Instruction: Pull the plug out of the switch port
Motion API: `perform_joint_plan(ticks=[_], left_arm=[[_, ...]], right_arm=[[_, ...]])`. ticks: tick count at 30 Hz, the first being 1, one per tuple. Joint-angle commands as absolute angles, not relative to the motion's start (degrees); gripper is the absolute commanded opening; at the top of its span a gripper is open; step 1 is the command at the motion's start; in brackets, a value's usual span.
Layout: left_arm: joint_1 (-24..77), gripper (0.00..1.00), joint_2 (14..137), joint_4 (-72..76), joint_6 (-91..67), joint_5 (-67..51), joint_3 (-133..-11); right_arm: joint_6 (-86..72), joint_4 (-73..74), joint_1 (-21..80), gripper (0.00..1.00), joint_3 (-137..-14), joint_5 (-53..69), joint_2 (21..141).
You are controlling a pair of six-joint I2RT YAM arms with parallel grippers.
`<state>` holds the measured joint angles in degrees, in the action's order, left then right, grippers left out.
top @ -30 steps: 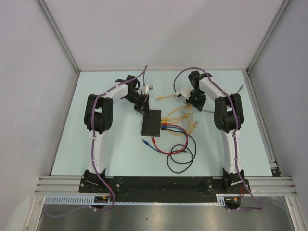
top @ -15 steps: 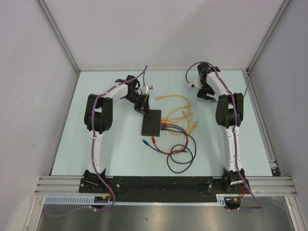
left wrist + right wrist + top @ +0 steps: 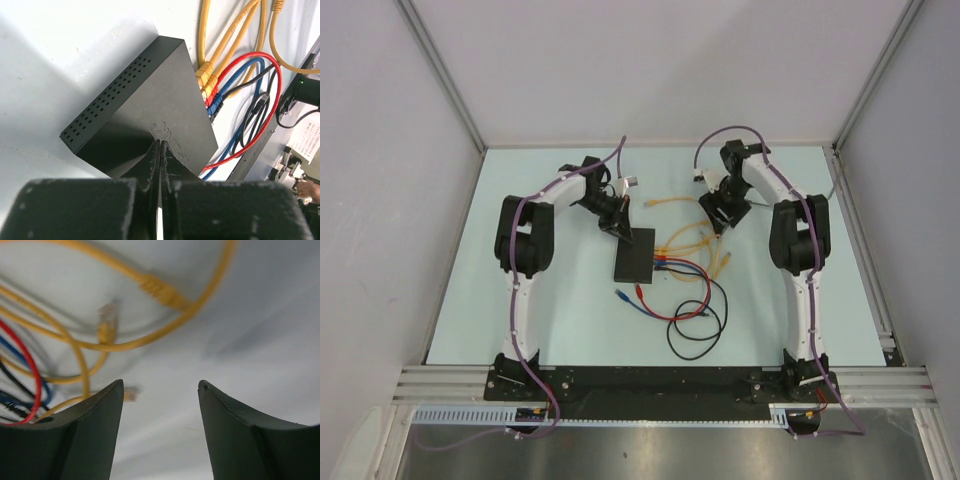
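The switch [image 3: 634, 256] [image 3: 150, 100] lies flat in the middle of the table. Yellow [image 3: 206, 75], red [image 3: 211, 95] and blue [image 3: 215, 106] plugs sit in the ports along its right edge. My left gripper [image 3: 625, 234] [image 3: 160, 143] is shut with nothing in it, and its tips rest on the switch's top face. My right gripper [image 3: 718, 218] [image 3: 161, 385] is open and empty. It hovers over loose yellow cables [image 3: 125, 342] to the right of the switch, whose free plug ends [image 3: 160, 290] lie on the table.
Red, blue and black cables [image 3: 695, 300] loop toward the near edge. Another loose yellow cable [image 3: 680, 203] lies behind the switch. Grey walls close in the table on three sides.
My right gripper has opened. Its arm pulled back toward the far wall, then swung down again over the yellow cables. The left arm and switch have not moved.
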<state>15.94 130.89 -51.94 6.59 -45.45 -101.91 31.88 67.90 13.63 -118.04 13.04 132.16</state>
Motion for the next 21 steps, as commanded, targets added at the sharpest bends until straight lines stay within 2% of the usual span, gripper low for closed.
perform_joint_plan(ticks=[1,4,11,16,21], left_arm=[[15.7,0.01,129.4,-52.3,9.7,-42.0,-100.2],[15.6,0.01,129.3,-52.2,9.7,-41.9,-100.0],[15.6,0.01,128.3,-51.4,9.3,-41.7,-98.2],[15.6,0.01,127.9,-51.5,9.5,-41.3,-97.6],[15.6,0.01,127.9,-51.6,9.6,-41.1,-98.2]], right_arm=[[26.1,69.4,16.5,0.63,-110.5,23.4,127.6],[23.9,66.9,19.0,0.57,-106.0,22.7,126.5],[22.2,65.3,21.5,0.53,-105.2,19.1,128.8],[21.2,60.7,23.0,0.42,-102.4,10.7,129.1],[20.7,57.3,22.6,0.25,-98.9,1.9,128.2]])
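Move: The loose yellow plug with the clear tip lies on the table about 5 cm back from the right hand, 4 cm to its left and 5 cm below. Roughly 3 cm to the right of that plug and 1 cm farther out is a second yellow plug; a third lies some 6 cm nearer the base and 5 cm right of the first. The switch's middle sits about 23 cm left of the right hand and 10 cm back. From the left hand, the clear-tipped plug is about 20 cm right, 1 cm forward and 4 cm below. The yellow cable just behind the clear-tipped plug is what the empty right hand goes for: it sweeps back about 8 cm and some 5 cm left while sinking 4 cm, swinging slightly too far left and easing back. Its fingertips, still aimed mostly down, narrow from about two-thirds open to under a third around that cable, just short of a pinch. ##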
